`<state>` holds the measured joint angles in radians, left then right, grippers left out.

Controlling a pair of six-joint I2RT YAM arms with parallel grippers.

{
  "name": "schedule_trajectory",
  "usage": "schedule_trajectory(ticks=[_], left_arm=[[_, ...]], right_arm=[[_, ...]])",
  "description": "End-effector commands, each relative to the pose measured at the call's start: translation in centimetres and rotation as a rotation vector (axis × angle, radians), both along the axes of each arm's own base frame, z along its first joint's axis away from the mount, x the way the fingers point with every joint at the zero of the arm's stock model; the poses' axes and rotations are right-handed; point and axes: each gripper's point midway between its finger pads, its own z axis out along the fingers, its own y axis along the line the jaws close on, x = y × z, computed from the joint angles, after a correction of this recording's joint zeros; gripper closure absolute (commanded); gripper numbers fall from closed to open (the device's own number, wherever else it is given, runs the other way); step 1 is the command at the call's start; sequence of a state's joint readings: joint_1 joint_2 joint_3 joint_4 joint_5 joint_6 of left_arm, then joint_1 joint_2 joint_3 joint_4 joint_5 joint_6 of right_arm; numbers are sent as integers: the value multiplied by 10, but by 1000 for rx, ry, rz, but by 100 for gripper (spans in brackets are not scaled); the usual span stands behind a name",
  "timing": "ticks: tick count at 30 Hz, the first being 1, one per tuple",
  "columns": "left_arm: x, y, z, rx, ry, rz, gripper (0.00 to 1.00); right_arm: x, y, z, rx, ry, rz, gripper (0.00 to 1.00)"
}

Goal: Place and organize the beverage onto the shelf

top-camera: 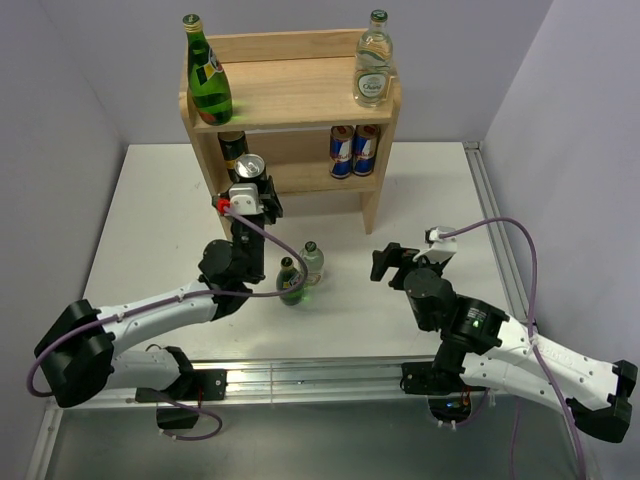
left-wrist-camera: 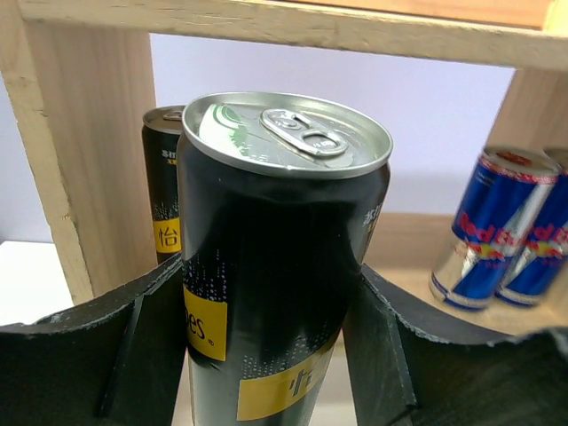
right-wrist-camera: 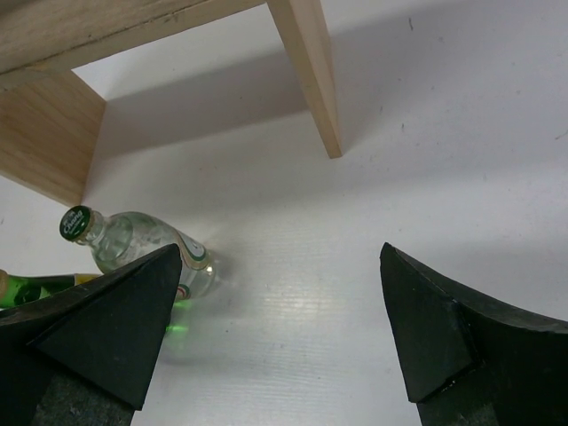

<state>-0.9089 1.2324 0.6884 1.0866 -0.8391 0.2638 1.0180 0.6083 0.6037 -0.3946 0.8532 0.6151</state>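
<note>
My left gripper (top-camera: 250,186) is shut on a black can with yellow labels (left-wrist-camera: 284,257), held upright at the front of the lower tier of the light-wood shelf (top-camera: 290,92). A second black can (left-wrist-camera: 163,191) stands behind it by the left side panel, and two blue-and-silver cans (left-wrist-camera: 490,232) stand at the right of that tier. On the top board are a green bottle (top-camera: 208,75) and a clear bottle (top-camera: 373,65). A small green bottle (top-camera: 291,282) and a small clear bottle (top-camera: 312,263) stand on the table. My right gripper (top-camera: 393,262) hangs open to their right, holding nothing.
The shelf's right side panel (right-wrist-camera: 311,80) comes down to the white table (top-camera: 440,200) just ahead of my right gripper (right-wrist-camera: 280,328). The small clear bottle (right-wrist-camera: 133,244) shows beside its left finger. Grey walls close in the table at the back and sides.
</note>
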Motion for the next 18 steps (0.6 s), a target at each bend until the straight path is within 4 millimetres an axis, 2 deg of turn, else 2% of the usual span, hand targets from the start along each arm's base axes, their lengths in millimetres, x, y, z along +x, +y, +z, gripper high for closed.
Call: schedule_trajectory(ticks=[1,11,18], left_arm=[[-3,4,52,-180,-161,-47,100],[22,-7,43,-183,-198,-67,100],[41,-12,48,-186,-215,-69,100]], right_arm=[[5,1,3,27,-20,-13,0],[10,2,-4,24,-10,-8,0],[12,3,-10,15,-2,-2,0]])
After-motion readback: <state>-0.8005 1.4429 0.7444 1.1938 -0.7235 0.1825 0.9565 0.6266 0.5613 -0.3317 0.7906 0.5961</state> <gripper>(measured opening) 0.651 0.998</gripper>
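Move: The left hand holds a black can; the free shelf spot for it lies about 13 cm ahead, 2 cm to the right and 4 cm below. The black can already shelved stands some 14 cm ahead and 4 cm left, the nearer Red Bull can about 14 cm ahead and 17 cm right, both slightly lower. From the right hand that spot is roughly 24 cm ahead, 28 cm left and 9 cm up. Left hand keeps its can and carries it about 5 cm forward towards the shelf spot, sinking 2–3 cm. ##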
